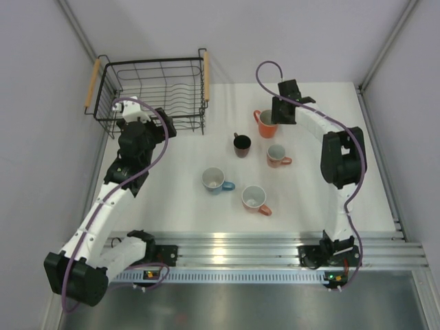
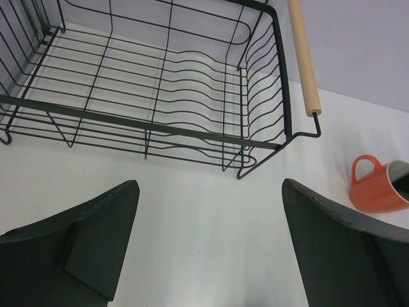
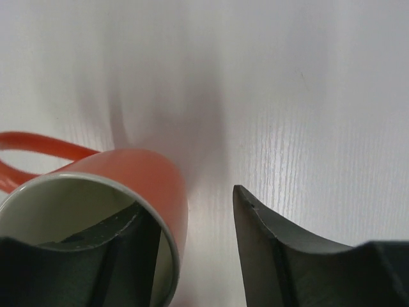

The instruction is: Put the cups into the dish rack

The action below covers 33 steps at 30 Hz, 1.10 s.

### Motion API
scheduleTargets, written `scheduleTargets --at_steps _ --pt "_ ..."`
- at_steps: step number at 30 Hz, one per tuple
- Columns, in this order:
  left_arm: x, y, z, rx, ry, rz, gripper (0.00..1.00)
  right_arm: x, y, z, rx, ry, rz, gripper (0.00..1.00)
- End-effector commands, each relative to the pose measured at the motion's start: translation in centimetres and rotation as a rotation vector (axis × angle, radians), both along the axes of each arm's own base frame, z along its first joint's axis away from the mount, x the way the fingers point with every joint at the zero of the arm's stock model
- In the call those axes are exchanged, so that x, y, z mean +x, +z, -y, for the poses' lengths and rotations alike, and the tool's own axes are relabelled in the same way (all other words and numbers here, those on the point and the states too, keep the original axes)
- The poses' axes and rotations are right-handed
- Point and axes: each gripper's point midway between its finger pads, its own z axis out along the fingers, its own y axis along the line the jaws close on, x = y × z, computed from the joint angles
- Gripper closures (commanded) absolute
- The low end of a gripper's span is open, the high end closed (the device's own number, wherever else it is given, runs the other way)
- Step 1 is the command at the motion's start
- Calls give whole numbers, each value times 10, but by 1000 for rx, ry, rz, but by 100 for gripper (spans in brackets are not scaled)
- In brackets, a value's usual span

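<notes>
The orange cup [image 1: 266,122] stands upright at the back right of the table. My right gripper [image 1: 278,113] is down over it, straddling its wall. In the right wrist view one finger sits inside the orange cup [image 3: 147,176] and the other outside, with a gap still showing between the outer finger and the wall; the right gripper [image 3: 188,201] is closing. The dark cup [image 1: 241,144], two salmon cups [image 1: 276,155] [image 1: 255,199] and the blue cup [image 1: 216,180] stand mid-table. My left gripper [image 2: 211,192] hangs wide open and empty just in front of the dish rack [image 2: 160,121].
The black wire dish rack [image 1: 155,89] with wooden handles sits at the back left corner, against the side wall. The orange cup [image 2: 377,188] shows at the right edge of the left wrist view. Grey walls close in on both sides.
</notes>
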Motion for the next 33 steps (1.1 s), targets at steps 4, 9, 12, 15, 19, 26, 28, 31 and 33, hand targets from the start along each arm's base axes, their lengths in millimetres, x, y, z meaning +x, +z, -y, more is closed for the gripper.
scheduleTargets --at_steps 4,9,12,15,19,26,28,31,33 --pt "3 14 -1 4 5 59 1 12 3 2 11 4 15 59" --pt "6 10 -2 7 10 46 1 10 4 7 -13 4 9 100" --pt "7 9 0 5 6 40 1 7 6 10 -23 5 6 100" --pt "8 8 0 -1 5 39 1 5 13 14 -27 -6 20 100" --pt "10 5 -1 -8 18 38 1 1 35 15 -14 -7 62 100" --pt "15 -6 7 -41 -1 9 1 -16 80 5 124 14 163 100" --pt "18 -3 16 -70 -43 25 1 -20 107 0 202 28 226 100" --pt "18 -2 31 -109 -117 50 1 -30 136 -7 309 57 288 100" --pt "16 1 39 -128 -158 73 1 -37 147 -10 359 73 314 100"
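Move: The orange cup's middle is about 4 cm to the right hand's left and 3 cm lower, its right wall already between the open fingers, one inside. From that hand, the black cup is some 7 cm back and 13 cm left, the grey-pink cup about 11 cm back and 1 cm left. From the left hand, the orange cup lies roughly 14 cm ahead, 33 cm right and 24 cm below. Right fingers pinch the orange cup's right wall, then carry it about 5 cm back and up; left descends. ##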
